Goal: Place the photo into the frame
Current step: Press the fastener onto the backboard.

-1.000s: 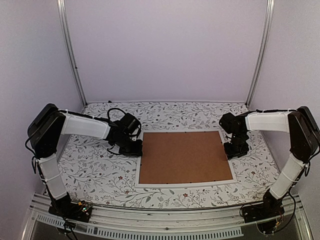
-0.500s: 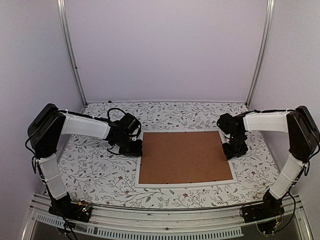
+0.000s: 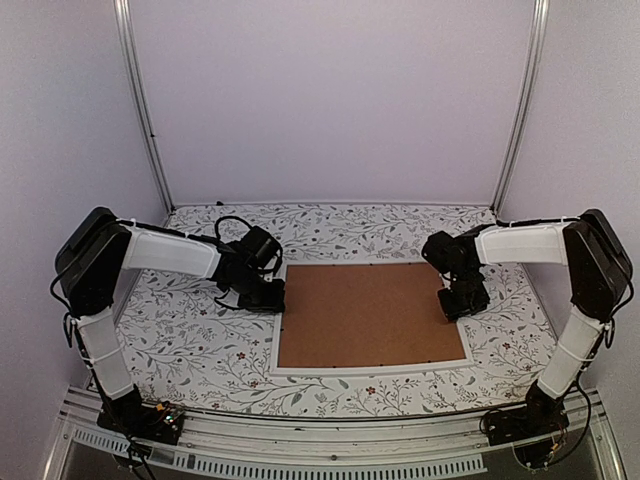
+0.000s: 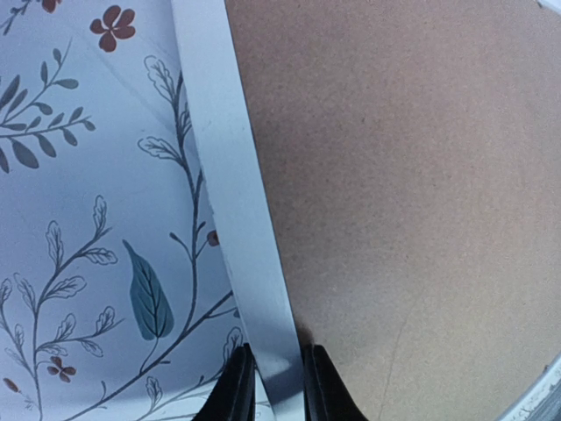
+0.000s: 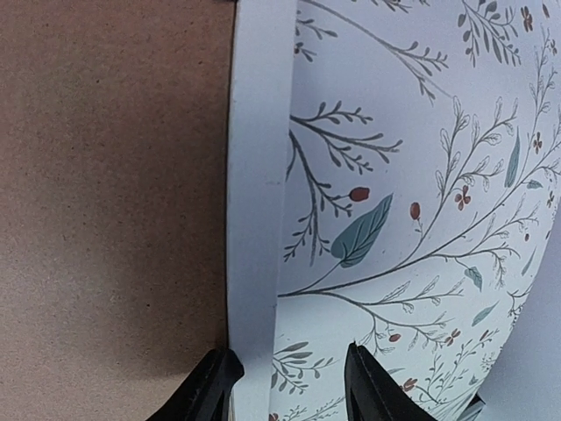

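Note:
The frame (image 3: 370, 370) lies flat mid-table, its narrow white border around a brown backing board (image 3: 365, 312). The photo is hidden. My left gripper (image 3: 275, 298) is at the frame's left side; in the left wrist view my left gripper (image 4: 276, 386) is shut on the white rail of the frame (image 4: 228, 175), one finger on each side. My right gripper (image 3: 462, 303) is at the frame's right side. Seen from the right wrist, my right gripper (image 5: 289, 386) stands open astride the frame's rail (image 5: 259, 175), one fingertip (image 5: 206, 386) at the board's edge, the other over the cloth.
A floral tablecloth (image 3: 190, 340) covers the table. Metal posts (image 3: 145, 110) and pale walls close in the back and sides. The brown board (image 4: 394, 175) fills most of the left wrist view.
My right gripper has slid left onto the frame's right edge. The left arm and the frame have not moved.

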{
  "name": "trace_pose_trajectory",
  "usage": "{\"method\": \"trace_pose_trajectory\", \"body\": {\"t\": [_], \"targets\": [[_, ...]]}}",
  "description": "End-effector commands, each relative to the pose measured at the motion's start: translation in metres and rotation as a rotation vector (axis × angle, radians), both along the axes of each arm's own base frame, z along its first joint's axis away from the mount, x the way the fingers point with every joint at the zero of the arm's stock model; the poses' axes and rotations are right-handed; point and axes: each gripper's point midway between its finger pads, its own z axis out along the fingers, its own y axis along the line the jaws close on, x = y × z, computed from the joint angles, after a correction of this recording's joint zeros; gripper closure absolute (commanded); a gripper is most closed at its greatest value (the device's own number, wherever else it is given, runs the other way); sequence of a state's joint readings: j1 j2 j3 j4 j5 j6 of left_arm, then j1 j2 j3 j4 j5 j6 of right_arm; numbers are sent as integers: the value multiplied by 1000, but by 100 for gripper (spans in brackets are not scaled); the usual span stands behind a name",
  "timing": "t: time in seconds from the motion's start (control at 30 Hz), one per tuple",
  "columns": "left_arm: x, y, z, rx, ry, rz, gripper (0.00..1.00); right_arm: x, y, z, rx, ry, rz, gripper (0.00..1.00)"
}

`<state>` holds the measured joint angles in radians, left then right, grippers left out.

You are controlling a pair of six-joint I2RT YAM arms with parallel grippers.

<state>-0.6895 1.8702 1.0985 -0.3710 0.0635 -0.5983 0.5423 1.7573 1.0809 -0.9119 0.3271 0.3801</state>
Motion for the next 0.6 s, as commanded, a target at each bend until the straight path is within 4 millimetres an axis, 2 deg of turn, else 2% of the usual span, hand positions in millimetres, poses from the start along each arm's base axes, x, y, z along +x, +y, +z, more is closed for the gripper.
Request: {"method": "trace_pose_trajectory", "body": {"t": [0.0, 0.17, 0.27, 0.4, 0.57], "targets": [[-14, 5, -30, 60, 52, -39, 82, -12, 42, -29, 132, 69, 24, 52], [-14, 4, -30, 60, 53, -39, 82, -14, 51, -35, 145, 80, 38, 52], [-14, 4, -30, 63, 51, -40, 82, -9, 62, -29, 183, 59, 49, 52], [-13, 5, -28, 65, 47, -37, 82, 5, 77, 1, 276, -29, 66, 49], [-11, 5, -24, 65, 34, -35, 79, 20, 62, 23, 346, -94, 20, 46]]}}
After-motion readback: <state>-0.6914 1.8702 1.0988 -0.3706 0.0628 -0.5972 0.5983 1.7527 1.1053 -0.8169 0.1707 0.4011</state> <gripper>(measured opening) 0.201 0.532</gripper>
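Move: The fastener to press lies by the right gripper's left finger, about 2 cm to the left of the hand point, level with it and 1 cm below. The next fastener on the same border sits some 10 cm farther ahead and 2 cm left; the backboard's middle is about 19 cm to the left and 1 cm ahead. From the left gripper, which grips the frame's left border, the fastener is roughly 38 cm to the right and 3 cm back. Sweep the right gripper left, off the frame's right border and in over the backboard, about 5 cm: go slowly at first while the left finger pushes the fastener inward, then faster past it, letting the fingertips swing some 10 degrees to the left. Leave the fingers half open. Hold the left gripper still, keeping its grip on the frame's left border. ##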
